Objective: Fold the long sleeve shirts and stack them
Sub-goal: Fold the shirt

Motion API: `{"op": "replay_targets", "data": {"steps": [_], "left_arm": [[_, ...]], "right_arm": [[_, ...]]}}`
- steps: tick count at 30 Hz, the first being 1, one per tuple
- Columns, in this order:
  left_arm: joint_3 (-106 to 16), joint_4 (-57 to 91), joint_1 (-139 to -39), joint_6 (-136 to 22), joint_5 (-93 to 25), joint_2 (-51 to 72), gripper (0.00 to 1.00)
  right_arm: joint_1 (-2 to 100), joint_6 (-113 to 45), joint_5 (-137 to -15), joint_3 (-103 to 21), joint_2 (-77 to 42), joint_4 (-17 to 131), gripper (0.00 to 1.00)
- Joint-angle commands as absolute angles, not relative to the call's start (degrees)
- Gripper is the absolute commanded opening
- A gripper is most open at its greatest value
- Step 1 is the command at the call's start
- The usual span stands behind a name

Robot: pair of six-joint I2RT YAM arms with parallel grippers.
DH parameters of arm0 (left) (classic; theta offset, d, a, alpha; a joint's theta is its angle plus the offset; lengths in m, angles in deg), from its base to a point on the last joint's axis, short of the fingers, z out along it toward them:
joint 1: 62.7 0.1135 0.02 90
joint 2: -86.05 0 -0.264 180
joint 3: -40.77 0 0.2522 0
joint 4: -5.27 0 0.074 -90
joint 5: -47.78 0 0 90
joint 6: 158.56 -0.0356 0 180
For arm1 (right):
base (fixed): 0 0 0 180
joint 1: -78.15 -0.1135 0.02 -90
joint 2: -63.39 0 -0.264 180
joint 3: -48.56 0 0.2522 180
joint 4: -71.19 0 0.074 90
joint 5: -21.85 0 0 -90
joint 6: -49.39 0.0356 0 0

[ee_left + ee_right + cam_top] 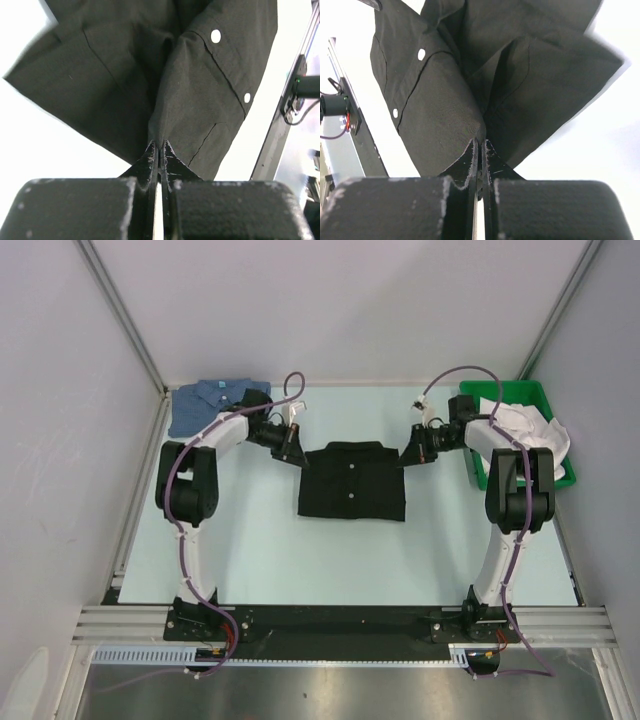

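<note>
A folded black long sleeve shirt (352,483) with pale buttons lies in the middle of the table, collar toward the back. My left gripper (294,454) is shut on the black shirt's (200,90) upper left corner, with cloth pinched at the fingertips (159,146). My right gripper (409,456) is shut on the upper right corner of the same shirt (450,100), its tips (481,142) nipping a fold. A blue long sleeve shirt (210,402) lies folded at the back left.
A green bin (525,430) holding white cloth (530,420) stands at the back right, beside the right arm. Metal frame rails run along the table's sides and near edge (340,620).
</note>
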State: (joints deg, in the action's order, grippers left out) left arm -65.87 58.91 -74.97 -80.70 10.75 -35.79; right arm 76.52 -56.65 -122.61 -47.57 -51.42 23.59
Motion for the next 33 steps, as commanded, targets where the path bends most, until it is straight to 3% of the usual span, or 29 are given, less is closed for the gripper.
{"op": "replay_targets", "data": {"steps": [1,27,33], "left_arm": [[-72.11,57.53,-73.95,-79.37,12.71,-33.56,0.0],[-91.72,52.87,-72.72,-75.16,4.89,-52.37,0.0],[-92.7,53.75,-72.72,-72.78,1.11,-54.58,0.0]], "right_arm": [[77.18,-55.12,-123.35,-52.73,-50.07,27.11,0.0],[77.71,-46.68,-117.73,-66.8,-68.35,41.08,0.0],[77.71,-43.69,-114.74,-74.88,-73.72,35.38,0.0]]}}
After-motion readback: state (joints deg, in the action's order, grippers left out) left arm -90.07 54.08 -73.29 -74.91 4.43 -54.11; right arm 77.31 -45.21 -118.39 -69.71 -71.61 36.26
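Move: The dark shirt's two upper corners are already pinched in the shut hands, roughly 4 cm over the table. Its bunched far edge, to be covered, has its middle some 9 cm ahead and 13 cm right of the left hand, 9 cm ahead and 14 cm left of the right. The near hem's middle is about 16 cm back. The folded blue shirt sits 22 cm ahead, 24 cm left of the left hand; the green bin is 11 cm ahead, 33 cm right of the right one. The dark shirt is carried forward by its two pinched corners, both hands going together about 12 cm away from the robot: first rising some 4 cm, then arcing down to finish roughly 3 cm below where they began, out past its bunched far edge. Both grips stay shut, and the fingers swing slightly to point more forward. ##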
